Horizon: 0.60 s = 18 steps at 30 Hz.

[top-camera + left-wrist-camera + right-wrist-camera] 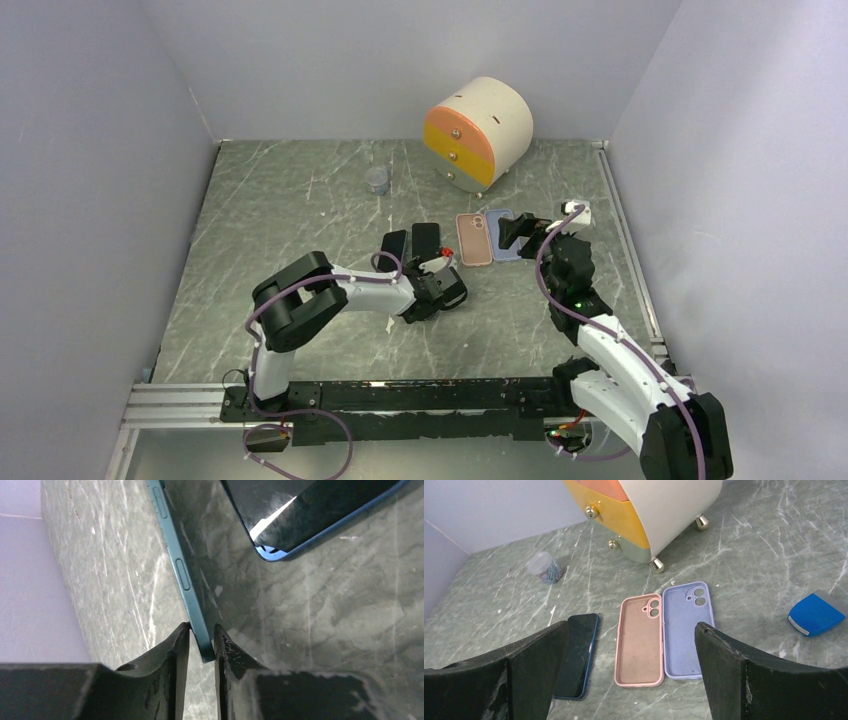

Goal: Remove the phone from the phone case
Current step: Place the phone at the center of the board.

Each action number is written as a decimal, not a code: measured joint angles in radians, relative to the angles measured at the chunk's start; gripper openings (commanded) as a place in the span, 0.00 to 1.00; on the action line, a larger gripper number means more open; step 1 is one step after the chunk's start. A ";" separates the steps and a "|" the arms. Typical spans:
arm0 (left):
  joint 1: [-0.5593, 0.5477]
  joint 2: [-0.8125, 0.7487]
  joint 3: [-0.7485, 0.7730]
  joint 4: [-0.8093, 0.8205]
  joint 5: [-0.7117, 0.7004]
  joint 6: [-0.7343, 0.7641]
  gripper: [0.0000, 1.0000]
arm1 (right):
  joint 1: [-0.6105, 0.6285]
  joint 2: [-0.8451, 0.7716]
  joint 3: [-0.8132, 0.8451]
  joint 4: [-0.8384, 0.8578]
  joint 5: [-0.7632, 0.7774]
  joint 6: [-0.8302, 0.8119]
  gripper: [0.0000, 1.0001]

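Observation:
A teal phone [182, 575] is tilted on edge, its lower corner between the fingertips of my left gripper [202, 630]. The jaws are slightly apart and open, and the phone leans loosely across the narrow gap. In the top view this phone [393, 245] lies left of a second dark blue phone [425, 240], which rests flat, screen up [576, 655]. A pink case [640, 647] and a lavender case [684, 630] lie side by side, both empty with insides up. My right gripper [630, 625] hovers wide open above the cases, holding nothing.
A round cream drawer unit [480, 130] with orange and yellow fronts stands at the back. A small clear jar [544, 567] of clips sits left of it. A blue block [816, 614] lies to the right of the cases. Grey walls close in three sides.

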 measured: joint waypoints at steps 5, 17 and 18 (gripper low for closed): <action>-0.003 0.011 0.006 -0.013 0.019 -0.021 0.48 | 0.000 0.004 0.000 0.002 -0.001 0.003 0.99; 0.058 -0.037 0.021 0.006 0.101 -0.048 0.79 | -0.005 0.004 0.000 0.002 -0.002 0.003 0.99; 0.071 -0.051 0.012 0.017 0.128 -0.055 0.80 | -0.005 0.004 0.000 0.002 -0.003 0.003 0.99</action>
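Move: Just ahead of the left fingers, which are still around the right-hand long edge near its near corner, the tilted phone has its middle about 6 cm forward, 2 cm left and 2 cm down. The other phone lies flat some 7 cm ahead and 7 cm to the left hand's right; the pink case is roughly 9 cm ahead and 20 cm right. From the right hand, the tilted phone is about 27 cm left, 2 cm ahead and 18 cm below. Opening wide from a nearly shut grip, the left fingers let go of the phone's raised right edge. The hand first settles about half a centimetre down, then eases up about 1 cm and forward some 1.5 cm over the phone's near end, its left side rolling down about 10 degrees; the right finger ends close beside the phone's near right corner. ##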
